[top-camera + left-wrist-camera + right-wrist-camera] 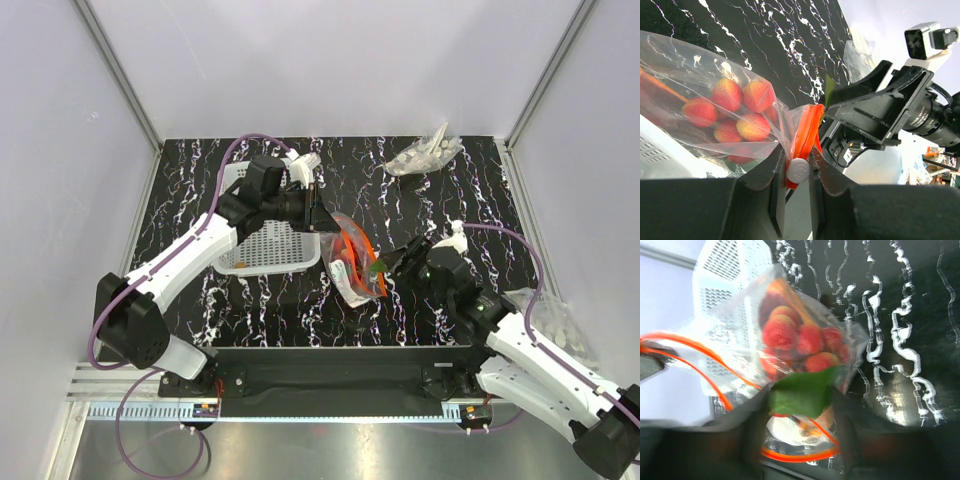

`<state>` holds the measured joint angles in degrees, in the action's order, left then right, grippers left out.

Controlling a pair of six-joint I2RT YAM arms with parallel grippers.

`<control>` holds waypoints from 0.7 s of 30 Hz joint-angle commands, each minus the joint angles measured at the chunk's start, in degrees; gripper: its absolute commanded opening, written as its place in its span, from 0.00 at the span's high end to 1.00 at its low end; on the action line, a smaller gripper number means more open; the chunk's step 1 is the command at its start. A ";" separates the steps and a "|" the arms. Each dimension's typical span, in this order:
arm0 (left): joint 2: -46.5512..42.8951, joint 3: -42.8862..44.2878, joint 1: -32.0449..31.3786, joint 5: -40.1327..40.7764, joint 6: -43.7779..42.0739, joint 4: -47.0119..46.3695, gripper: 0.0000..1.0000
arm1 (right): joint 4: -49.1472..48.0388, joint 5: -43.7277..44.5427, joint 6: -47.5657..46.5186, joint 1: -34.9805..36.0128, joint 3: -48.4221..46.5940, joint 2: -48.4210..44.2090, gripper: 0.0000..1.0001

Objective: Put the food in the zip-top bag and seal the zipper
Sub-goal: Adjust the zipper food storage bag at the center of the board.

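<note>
The clear zip-top bag [352, 268] hangs between my two grippers, just right of the basket. Several red strawberry-like food pieces [740, 115] lie inside it. My left gripper [797, 175] is shut on the orange-red zipper [807, 130] at one end, its white slider [799, 171] pinched between the fingers. The bag's mouth gapes toward my right gripper [800, 410], and the zipper [690, 345] loops open there. A green leaf [802, 392] spans the gap between the right fingers at the mouth, touching both. In the top view the left gripper [318, 215] and the right gripper [385, 265] flank the bag.
The white lattice basket [262, 240] stands on the black marbled table [300, 310], under the left arm and just left of the bag. A greyish clear plastic wad [425, 155] lies at the back right. White walls close in the table on three sides.
</note>
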<state>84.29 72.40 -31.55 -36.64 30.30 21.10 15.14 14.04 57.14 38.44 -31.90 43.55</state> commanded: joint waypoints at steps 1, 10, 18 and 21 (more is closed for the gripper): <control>-1.85 2.04 0.26 -0.71 0.46 -2.65 1.00 | -4.95 2.04 1.92 0.15 -0.18 -0.92 0.55; -1.94 2.04 0.26 -0.62 0.37 -2.56 1.00 | -6.00 -2.08 -7.38 0.15 -2.99 -0.76 1.00; -1.76 2.39 0.17 -0.89 0.28 -2.30 1.00 | -6.44 -13.95 -26.19 2.17 -11.42 8.29 1.00; -1.76 2.31 0.17 -1.06 0.54 -2.47 1.00 | -5.38 -13.87 -31.82 4.36 -15.11 12.60 1.00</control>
<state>84.29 72.40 -31.55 -36.67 30.30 21.15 11.07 3.14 34.68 40.84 -42.70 53.87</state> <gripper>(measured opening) 0.223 0.012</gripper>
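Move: The green leaf sits almost at the right hand point, only about 1 cm ahead, between the still open fingertips, beside the bag's gaping mouth. The orange zipper strip has its middle some 5 cm to the left and 1 cm back, and the red fruit in the bag lies about 9 cm left, 1 cm ahead and 5 cm lower. From the left hand, which grips the far end of the zipper, the leaf is roughly 11 cm right, 8 cm back and 7 cm below. The leaf gets pinched between the right fingertips as they shut fully, the hand easing up about 1 cm meanwhile; the right hand then carries the leaf some 5 cm left and about 3 cm farther up, towards the left gripper, swinging about 20 degrees counter-clockwise with the fingertips tilting up a little. The left hand stays put and keeps its pinch on the zipper end. ##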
